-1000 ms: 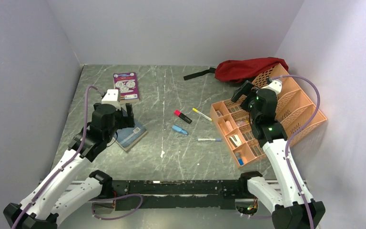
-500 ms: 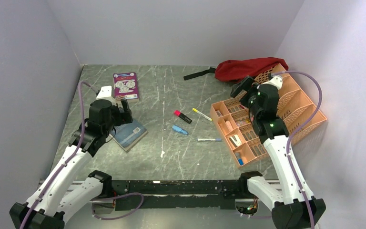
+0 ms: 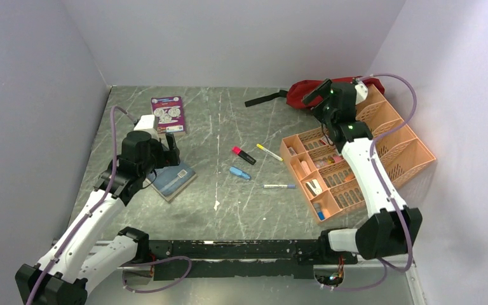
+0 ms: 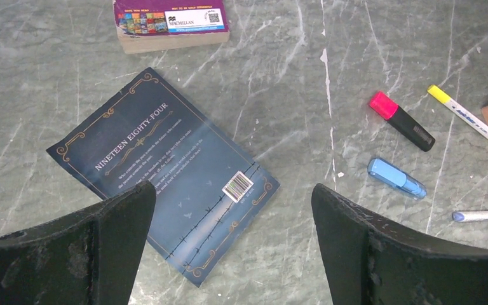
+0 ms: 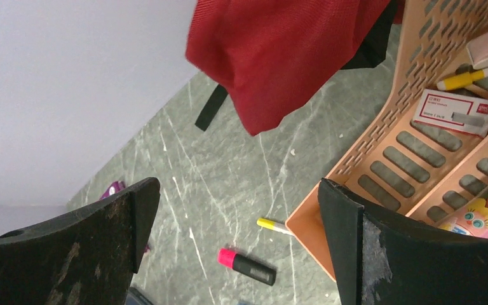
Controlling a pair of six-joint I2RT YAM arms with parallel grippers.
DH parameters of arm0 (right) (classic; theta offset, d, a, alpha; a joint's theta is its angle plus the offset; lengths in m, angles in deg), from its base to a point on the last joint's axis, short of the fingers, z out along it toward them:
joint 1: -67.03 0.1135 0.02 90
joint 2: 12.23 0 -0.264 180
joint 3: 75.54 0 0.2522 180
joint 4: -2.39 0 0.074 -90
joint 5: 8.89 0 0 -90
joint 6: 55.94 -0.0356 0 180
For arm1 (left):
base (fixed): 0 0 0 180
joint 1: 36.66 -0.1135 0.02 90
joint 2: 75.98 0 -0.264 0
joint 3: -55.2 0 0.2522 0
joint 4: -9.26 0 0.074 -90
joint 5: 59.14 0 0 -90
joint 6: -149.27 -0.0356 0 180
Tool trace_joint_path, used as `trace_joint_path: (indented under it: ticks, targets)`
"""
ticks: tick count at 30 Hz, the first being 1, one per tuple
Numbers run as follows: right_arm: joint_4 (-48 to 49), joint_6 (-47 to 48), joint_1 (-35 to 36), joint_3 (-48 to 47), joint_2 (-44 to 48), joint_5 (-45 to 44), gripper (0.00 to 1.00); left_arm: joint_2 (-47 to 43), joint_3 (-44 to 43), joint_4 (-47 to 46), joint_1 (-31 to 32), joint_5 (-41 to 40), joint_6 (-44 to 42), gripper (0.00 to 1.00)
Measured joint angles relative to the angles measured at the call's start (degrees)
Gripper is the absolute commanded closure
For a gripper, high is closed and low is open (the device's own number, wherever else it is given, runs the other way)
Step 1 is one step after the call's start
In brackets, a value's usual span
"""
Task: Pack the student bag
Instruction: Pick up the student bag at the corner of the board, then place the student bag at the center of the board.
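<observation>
The student bag (image 3: pixel 340 88) is a dark red soft backpack lying at the back right, with a black strap (image 3: pixel 264 98) trailing left; the right wrist view shows its red fabric (image 5: pixel 286 44) close above. My right gripper (image 3: pixel 313 95) hovers open at the bag's left end with nothing between its fingers (image 5: pixel 238 190). My left gripper (image 3: pixel 167 146) hangs open and empty over a dark blue book (image 3: pixel 175 180), seen below the jaws in the left wrist view (image 4: pixel 233 190). That book (image 4: pixel 165 184) lies back cover up.
An orange desk organiser (image 3: pixel 413 143) full of stationery stands right, touching the bag. A purple book (image 3: pixel 168 114) lies back left. Mid-table lie a pink highlighter (image 3: pixel 243 154), a blue marker (image 3: pixel 239 173), a yellow-capped pen (image 3: pixel 269 152) and a white pen (image 3: pixel 279 186). Walls close three sides.
My right arm has stretched away from over the organiser towards the back, bringing its open gripper to the bag. The left gripper shifted slightly above the blue book.
</observation>
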Motion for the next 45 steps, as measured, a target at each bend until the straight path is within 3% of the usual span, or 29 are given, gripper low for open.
trace_joint_path:
  ticks: [18,21,29,31,39,45]
  targets:
    - [-2.3,-11.1,-0.6,-13.2,-19.2,-11.3,0.01,-0.5,0.0,0.0,0.0,1.2,-0.3,0.03]
    - [-2.9,-11.3,-1.0,-16.3,-23.4,-12.8,0.13,-0.5,0.0,0.0,0.0,1.3,-0.4,0.03]
    - [-0.8,-6.6,-1.4,-18.7,-27.5,-13.7,0.85,-0.5,0.0,0.0,-0.1,1.3,-0.4,0.03]
    - [0.4,-4.6,-1.5,-19.6,-27.5,-13.3,0.98,-0.5,0.0,0.0,-0.1,1.3,-0.4,0.03]
    - [5.6,3.7,-2.0,-31.7,-30.4,0.0,1.0,-0.5,0.0,0.0,-0.2,1.3,-0.4,0.03]
    - [6.5,3.2,-0.7,-53.0,-39.8,18.2,1.0,-0.5,0.0,0.0,-1.3,1.9,-0.4,0.03]
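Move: The red student bag slumps by the far corner of the wooden tray, its middle roughly 13 cm ahead of the open right hand, 8 cm to its right and 16 cm lower. The tray's middle is about 18 cm right of that hand, 2 cm back and 25 cm down; the yellow marker lies some 12 cm left, 1 cm ahead, 27 cm below. From the left hand the bag is about 27 cm ahead, 56 cm right and 8 cm below. Reaching forward some 10 cm while sinking about 6 cm and drifting right, the right hand turns clockwise onto the bag's upper edge and shuts its wide-open fingers, pinching the red cloth. Still gripping, it sweeps up roughly 18 cm, leftward and farther forward, swinging counter-clockwise about 30 degrees and tipping its fingers upward. ##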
